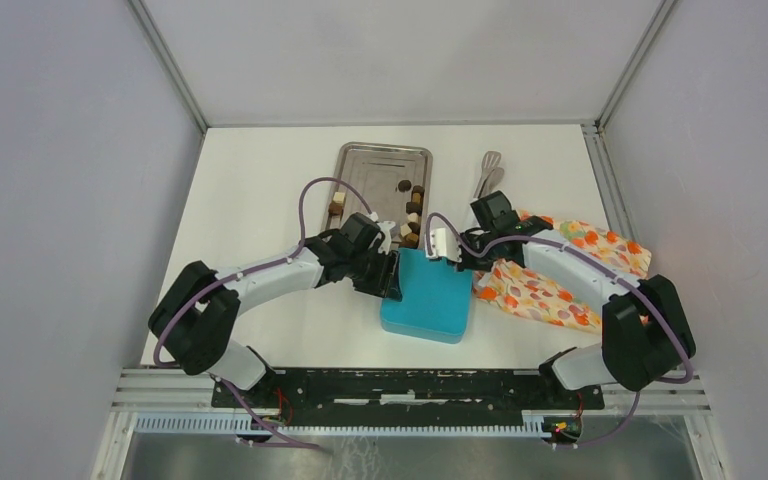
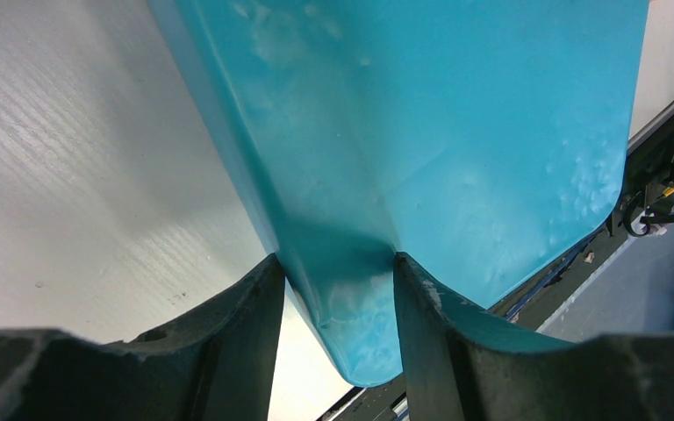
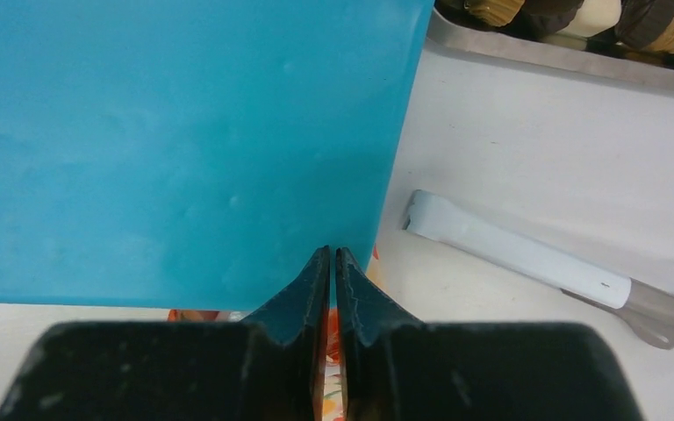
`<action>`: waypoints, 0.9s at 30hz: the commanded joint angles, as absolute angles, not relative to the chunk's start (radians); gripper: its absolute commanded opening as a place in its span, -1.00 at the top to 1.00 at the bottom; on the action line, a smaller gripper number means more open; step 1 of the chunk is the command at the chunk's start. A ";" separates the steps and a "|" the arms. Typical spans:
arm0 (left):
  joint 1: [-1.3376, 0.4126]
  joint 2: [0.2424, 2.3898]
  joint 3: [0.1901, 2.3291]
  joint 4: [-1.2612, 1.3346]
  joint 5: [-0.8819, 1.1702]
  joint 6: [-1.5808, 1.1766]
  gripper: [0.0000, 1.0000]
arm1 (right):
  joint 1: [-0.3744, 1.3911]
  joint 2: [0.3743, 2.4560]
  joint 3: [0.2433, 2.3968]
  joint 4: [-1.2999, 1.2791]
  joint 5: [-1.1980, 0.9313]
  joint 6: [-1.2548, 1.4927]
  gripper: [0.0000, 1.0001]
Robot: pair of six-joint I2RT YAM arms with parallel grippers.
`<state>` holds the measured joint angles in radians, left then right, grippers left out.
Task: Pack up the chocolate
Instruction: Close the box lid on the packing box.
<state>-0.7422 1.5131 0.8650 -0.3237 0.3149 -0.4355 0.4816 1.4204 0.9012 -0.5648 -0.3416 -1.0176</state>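
Note:
The chocolate [image 1: 412,215] lies as small dark, brown and cream pieces along the right side of a steel tray [image 1: 360,165]; a few pieces [image 3: 579,13] show in the right wrist view. In front of the tray lies a teal box [image 1: 430,300], closed side up. My left gripper [image 1: 392,275] is closing on its left far corner, and the box [image 2: 421,114] is between both fingers [image 2: 254,298]. My right gripper [image 1: 450,256] is at the box's right far corner. There its tips [image 3: 333,250] are almost together against the edge of the box [image 3: 167,132]; I cannot tell if they pinch it.
An orange floral cloth [image 1: 560,270] lies to the right of the box, partly under it. A metal utensil [image 1: 488,172] with a pale handle [image 3: 509,250] rests right of the tray [image 3: 562,57]. The arms' black base rail [image 1: 410,385] runs along the near edge.

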 commanded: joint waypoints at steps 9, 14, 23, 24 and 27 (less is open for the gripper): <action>-0.748 1.380 0.890 -0.263 0.212 -0.440 0.05 | 0.380 1.281 0.988 -0.788 -0.569 -0.995 0.67; -0.747 1.268 0.868 -0.308 0.108 -0.447 0.33 | 0.328 1.224 0.876 -0.719 -0.569 -0.937 0.67; -0.748 1.236 0.758 -0.379 0.016 -0.474 0.57 | 0.272 1.214 0.751 -0.581 -0.529 -0.848 0.69; -0.747 1.247 0.749 -0.376 0.025 -0.476 0.59 | 0.273 1.233 0.749 -0.578 -0.541 -0.844 0.70; -0.747 1.276 0.736 -0.343 0.093 -0.473 0.62 | 0.273 1.293 0.758 -0.575 -0.595 -0.825 0.71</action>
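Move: The blue box lid already lies closed on the packing box. Its middle is about 7 cm to the left of the right hand and 6 cm back, a centimetre or so lower; the tongs lie roughly 13 cm ahead and 2 cm right, the tray about 17 cm left and 13 cm ahead, the flowered cloth some 18 cm right and 2 cm back. From the left hand, the lid's middle is around 8 cm right and 1 cm ahead. The lid's left edge, still straddled by the left fingers, comes free as that hand lifts about 7 cm, then swings left and down to end beside the box, fingers closing more than halfway. The right hand, nearly shut, hops some 5 cm up off the far right corner of the lid, back and rightwards, and comes down by the right edge, turning slightly clockwise. ##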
